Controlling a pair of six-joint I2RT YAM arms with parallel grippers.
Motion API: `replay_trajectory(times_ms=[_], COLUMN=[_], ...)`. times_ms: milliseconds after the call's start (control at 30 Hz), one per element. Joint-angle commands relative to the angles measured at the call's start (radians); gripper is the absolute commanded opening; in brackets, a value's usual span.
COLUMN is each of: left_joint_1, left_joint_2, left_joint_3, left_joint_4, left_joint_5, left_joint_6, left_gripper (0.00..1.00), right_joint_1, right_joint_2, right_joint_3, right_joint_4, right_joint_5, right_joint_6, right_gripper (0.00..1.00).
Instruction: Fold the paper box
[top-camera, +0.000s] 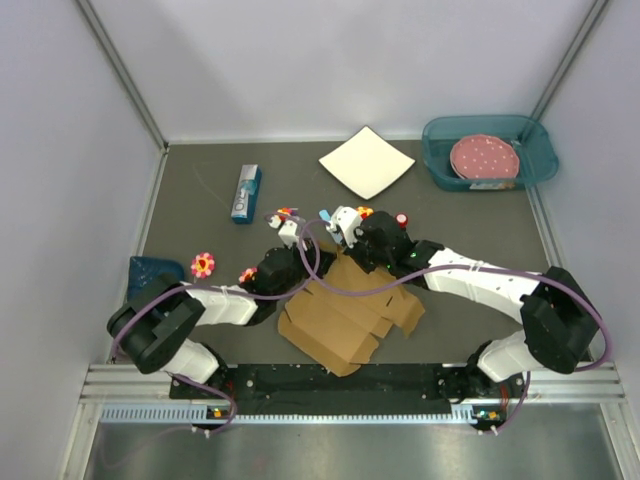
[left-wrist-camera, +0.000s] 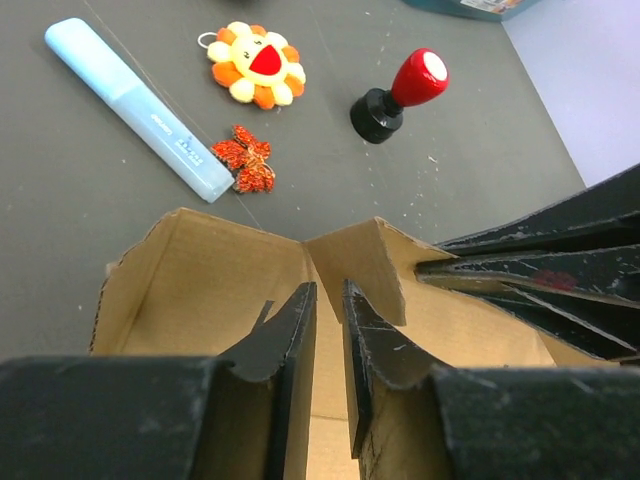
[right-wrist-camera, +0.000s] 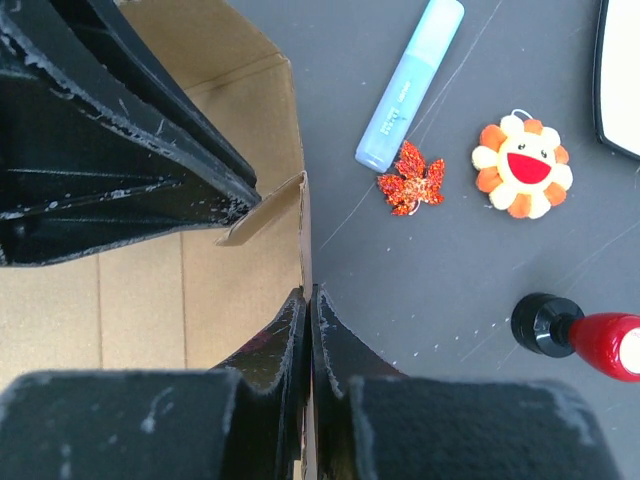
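The paper box (top-camera: 345, 320) is brown cardboard lying between the two arm bases, its far end folded up into walls. In the left wrist view my left gripper (left-wrist-camera: 330, 290) hangs over the box's inside corner (left-wrist-camera: 305, 245). Its jaws stand a narrow gap apart with only the cardboard floor showing between them, and a small flap (left-wrist-camera: 375, 265) stands just past the fingertips. My right gripper (right-wrist-camera: 310, 295) is shut on the top edge of the upright end wall (right-wrist-camera: 300, 230). The left gripper's fingers (right-wrist-camera: 120, 150) reach into the box beside it.
Just beyond the box lie a light blue highlighter (left-wrist-camera: 135, 105), a sunflower toy (left-wrist-camera: 255, 65), a red glitter leaf (left-wrist-camera: 245, 158) and a red-topped stamp (left-wrist-camera: 400, 95). Farther back are a white square sheet (top-camera: 366, 162), a small blue carton (top-camera: 246, 193) and a teal bin (top-camera: 530, 165) holding a pink disc.
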Motion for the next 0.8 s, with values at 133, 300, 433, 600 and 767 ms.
replay_trajectory(times_ms=[133,300,433,600,767], left_joint_1=[-0.008,-0.009,-0.009,-0.008,-0.009], left_joint_2=[-0.168,-0.425,-0.599,-0.602,-0.493], left_joint_3=[-0.076,-0.138,-0.162,-0.161,-0.146], left_joint_4=[0.003,-0.281,-0.447,-0.602,-0.61], left_joint_5=[-0.108,-0.278,-0.279,-0.205,-0.141], left_joint_6=[0.032,0.04,0.081,0.104,0.089], left_gripper=[0.34,0.47,0.51,0.52,0.52], right_joint_1=[0.02,0.02,0.022,0.022,0.023], right_joint_2=[-0.008,-0.023,-0.017,-0.008,0.003], right_joint_3=[0.037,0.029,0.026,0.028,0.04], right_joint_4=[0.021,0.014,0.021,0.025,0.004], right_joint_5=[0.029,0.034,0.032,0.02,0.017], right_joint_6=[0.003,-0.002,0.003,0.009,0.029], right_gripper=[0.0,0.0,0.0,0.0,0.0])
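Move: The box's left side flap, next for the open-ended left hand, lies about 8 cm to its left, 7 cm back and 4 cm below. The upright corner tab is right at its fingertips, about 2 cm to the right and 1 cm ahead; the highlighter lies some 12 cm ahead and 7 cm lower, the pink flower toy about 20 cm left, 2 cm back and 7 cm lower. From the right hand, that side flap is roughly 13 cm left, 8 cm back and 5 cm below. The left fingertips come free of the corner tab and the hand arcs about 9 cm left and nearly 5 cm back, rising some 5 cm on the way and then sinking again to its old height, towards the box's left side flap. Its fingers spread from nearly shut to about half open while the wrist turns some 10 degrees counter-clockwise and rolls its left side up about as much; the right hand stays put, still pinching the box's raised edge. ##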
